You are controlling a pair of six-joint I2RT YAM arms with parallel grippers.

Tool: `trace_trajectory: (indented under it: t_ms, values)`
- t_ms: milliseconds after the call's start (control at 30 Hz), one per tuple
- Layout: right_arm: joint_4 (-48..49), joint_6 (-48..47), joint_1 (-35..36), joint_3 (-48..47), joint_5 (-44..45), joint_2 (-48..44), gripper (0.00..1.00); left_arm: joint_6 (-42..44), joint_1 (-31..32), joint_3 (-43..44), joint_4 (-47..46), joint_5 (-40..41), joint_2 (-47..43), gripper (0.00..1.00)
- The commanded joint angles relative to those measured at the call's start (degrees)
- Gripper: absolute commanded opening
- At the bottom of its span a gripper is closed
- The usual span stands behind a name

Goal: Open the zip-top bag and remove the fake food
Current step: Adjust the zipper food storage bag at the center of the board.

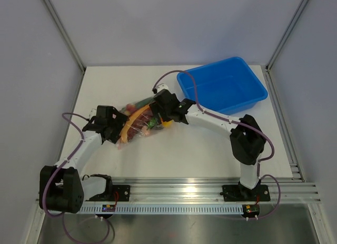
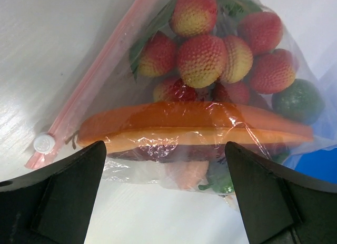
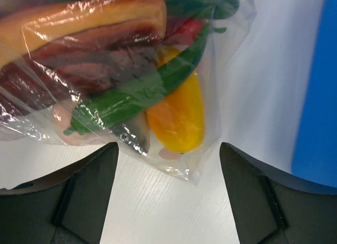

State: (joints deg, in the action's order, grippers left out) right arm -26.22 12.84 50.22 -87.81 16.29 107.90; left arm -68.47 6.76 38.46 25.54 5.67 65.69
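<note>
The clear zip-top bag [image 1: 138,124] lies mid-table between my two grippers, stuffed with fake food. In the left wrist view its pink zip strip [image 2: 89,81] runs diagonally down to a white slider [image 2: 43,143]. Bumpy red-yellow fruits [image 2: 202,60] and a long hot dog show through the plastic. My left gripper [image 2: 166,202] stands open, with the bag's near edge just ahead of its fingers. The right wrist view shows a yellow fruit [image 3: 179,118], a green cucumber [image 3: 139,89] and the bag's corner [image 3: 195,173]. My right gripper [image 3: 168,202] is open just short of that corner and holds nothing.
A blue rectangular bin [image 1: 224,86] stands at the back right of the white table [image 1: 189,154]; its blue wall [image 3: 321,97] shows at the right edge of the right wrist view. An aluminium rail [image 1: 210,194] runs along the near edge.
</note>
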Motion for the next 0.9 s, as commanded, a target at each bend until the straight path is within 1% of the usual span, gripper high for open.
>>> trace_trajectory:
  t_ms: [0, 133, 167, 233, 267, 333, 367, 400, 433, 467, 533, 567, 600, 700, 767, 800, 867]
  values:
    - [-4.37, 0.17, 1.81, -3.15, -1.52, 2.31, 0.85, 2.37, -0.96, 2.59, 0.56, -3.39, 0.93, 0.99]
    - [-5.60, 0.34, 2.69, -4.12, -2.93, 3.81, 0.86, 1.59, -1.32, 2.15, 2.31, -0.85, -1.35, 0.99]
    - [-5.86, 0.52, 2.87, -4.21, -3.02, 3.90, 0.86, 0.89, -1.32, 2.24, 3.80, 2.64, -3.01, 0.99]
    - [-6.39, 0.69, 3.04, -4.39, -2.50, 4.60, 0.86, -0.17, -1.40, 2.59, 7.57, 6.44, -5.03, 0.99]
    - [-6.74, 0.87, 2.96, -4.47, -2.32, 4.95, 0.85, -0.96, -1.40, 2.41, 8.12, 9.07, -7.74, 0.99]
    - [-7.00, 1.31, 2.96, -4.82, 0.39, 5.74, 0.76, -2.19, -1.40, 0.49, 7.34, 10.49, -10.31, 0.99]
    - [-7.09, 1.40, 2.96, -5.26, 1.27, 6.01, 0.64, -2.72, -1.40, -0.48, 6.72, 11.11, -12.41, 0.99]
    - [-7.27, 1.40, 3.04, -5.53, 2.94, 6.88, 0.59, -3.25, -1.49, -1.53, 5.85, 11.29, -13.47, 0.99]
    - [-7.44, 1.40, 2.96, -5.70, 3.91, 7.24, 0.51, -4.38, -1.58, -3.28, 4.62, 11.47, -14.18, 0.99]
    - [-7.27, 1.57, 2.96, -5.97, 4.88, 7.59, 0.38, -4.83, -1.67, -3.82, 4.26, 11.81, -14.71, 0.99]
    - [-7.01, 1.57, 2.87, -6.76, 7.60, 8.47, 0.21, -5.18, -1.93, -4.44, 3.90, 11.99, -15.59, 0.99]
    - [-7.01, 1.40, 2.87, -7.54, 8.74, 8.82, 0.07, -5.19, -2.19, -4.36, 3.99, 12.34, -15.77, 0.99]
    - [-6.83, 1.22, 2.87, -8.07, 10.76, 9.34, 0.00, -5.19, -2.19, -4.27, 4.17, 12.61, -15.94, 0.99]
    - [-5.61, -0.35, 2.43, -9.92, 16.56, 10.58, 0.00, -4.83, -2.28, -4.35, 3.82, 12.87, -16.47, 0.99]
    - [-1.14, -4.83, 2.43, -9.66, 20.85, 10.84, 0.00, -2.65, -2.28, -5.05, 1.90, 12.00, -17.00, 0.99]
    - [3.32, -7.89, 2.34, -9.31, 22.62, 10.84, 0.00, -0.64, -2.28, -5.23, -0.47, 11.47, -17.78, 0.99]
    - [7.57, -9.67, 1.73, -8.26, 27.97, 11.37, 0.00, 0.26, -2.28, -5.76, -1.72, 11.03, -18.66, 0.99]
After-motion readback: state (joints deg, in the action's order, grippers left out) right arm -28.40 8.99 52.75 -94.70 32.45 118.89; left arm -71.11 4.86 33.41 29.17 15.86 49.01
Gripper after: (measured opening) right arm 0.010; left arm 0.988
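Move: The bag's near right corner is what the right hand goes for, about 5 cm below it and 2 cm back; the yellow pepper lies 1 cm ahead and 1 cm right, the bun some 11 cm left and 1 cm ahead, the blue bin's middle about 29 cm right and 20 cm ahead. From the left hand the zip edge's middle is roughly 4 cm left, level with it and 3 cm below; that corner is about 18 cm right and 3 cm ahead. Down about 5 cm and slightly back goes the open right hand to the bag's near right corner by the yellow pepper, shuts fully to pinch the clear film, then draws that corner forward some 5 cm, rising a little as the fingers tip up. The left hand, staying wide open, moves left and back about 5 cm, rises 3 cm overall and turns slightly counter-clockwise. ##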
